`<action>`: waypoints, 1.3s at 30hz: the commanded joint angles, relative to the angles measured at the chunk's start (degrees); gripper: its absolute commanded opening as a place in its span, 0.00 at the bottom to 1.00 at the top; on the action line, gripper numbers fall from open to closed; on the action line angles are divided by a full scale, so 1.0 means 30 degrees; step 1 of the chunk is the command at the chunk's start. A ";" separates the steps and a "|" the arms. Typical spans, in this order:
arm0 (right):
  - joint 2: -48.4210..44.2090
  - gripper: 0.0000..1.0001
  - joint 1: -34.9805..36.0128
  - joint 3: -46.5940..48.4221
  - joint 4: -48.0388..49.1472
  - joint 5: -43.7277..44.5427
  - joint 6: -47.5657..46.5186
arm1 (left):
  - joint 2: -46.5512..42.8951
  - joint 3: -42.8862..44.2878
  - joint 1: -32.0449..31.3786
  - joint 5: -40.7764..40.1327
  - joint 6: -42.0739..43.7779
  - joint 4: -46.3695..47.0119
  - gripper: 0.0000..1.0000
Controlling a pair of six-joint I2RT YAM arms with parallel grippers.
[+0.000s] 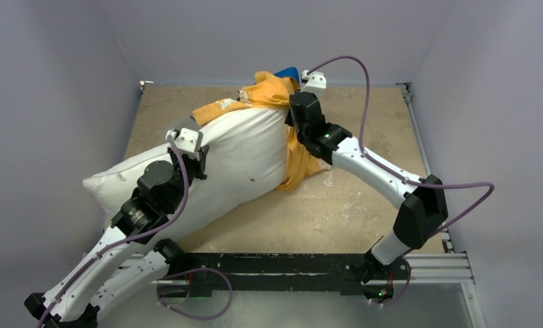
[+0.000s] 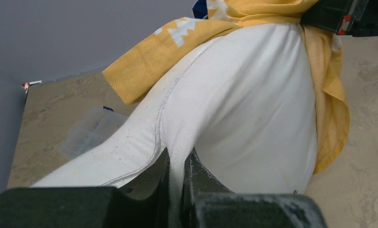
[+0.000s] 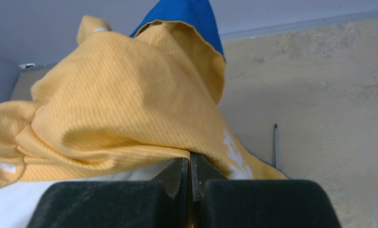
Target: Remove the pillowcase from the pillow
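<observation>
The plump white pillow [image 1: 241, 157] lies slantwise across the table, its near end toward the left arm. The orange-yellow pillowcase [image 1: 272, 89] with white print is bunched over its far end, and one strip hangs down the right side [image 1: 299, 167]. Blue lining [image 3: 187, 14] shows at the top. My left gripper [image 2: 179, 154] is shut on a pinched fold of the pillow [image 2: 244, 95]; from above it sits at the pillow's upper left side [image 1: 190, 143]. My right gripper [image 3: 190, 154] is shut, with the edge of the pillowcase [image 3: 120, 104] drawn into its tips; from above it is at the bunched cloth [image 1: 294, 113].
The tan table [image 1: 364, 205] is walled in by grey panels at the back and both sides. A clear plastic sheet [image 2: 89, 133] lies on the table left of the pillow. A thin grey stick [image 3: 275, 145] lies beyond the pillowcase. The right arm's wrist [image 2: 348, 16] reaches over the pillow's far end.
</observation>
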 commanded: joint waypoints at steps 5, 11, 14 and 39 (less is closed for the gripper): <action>-0.2826 0.00 -0.4001 -0.1863 0.1339 0.0376 -0.0153 | -0.2140 -0.0326 0.0028 -0.1490 0.0207 0.3244 0.00; -0.4704 0.00 -0.6914 -0.2976 0.2213 -0.1182 -0.0558 | -0.3294 -0.0857 0.0063 -0.2249 0.0201 0.3730 0.00; -0.5594 0.00 -0.8233 -0.3364 0.2514 -0.1722 -0.0817 | -0.4378 -0.1376 0.0083 -0.2577 0.0307 0.4314 0.00; -1.2412 0.00 -1.1830 -0.1000 0.4737 -0.4711 -0.1834 | 0.2134 0.5418 0.0442 -0.5442 -0.3787 0.0984 0.00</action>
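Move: The right hand holds the pillowcase bunched over the pillow's far right end, its bulk about 4 cm ahead, 4 cm left and some 5 cm below. Open table for drawing it clear lies roughly 27 cm to that hand's right, 28 cm lower; the pillow's middle is about 9 cm back, 24 cm left and 12 cm below. From the left hand, pinching the pillow, the pillowcase is roughly 20 cm ahead, 20 cm right and 8 cm below. Rightward, fast once under way, the right hand drags the pinched pillowcase about 27 cm away from the pillow, turning clockwise, then lifts steeply to some 18 cm up while drawing back a little and tipping its fingers upward. The left hand keeps its pinch on the pillow and pulls against it, back, then left and up by up to 8 cm, before easing forward and partly right again. ##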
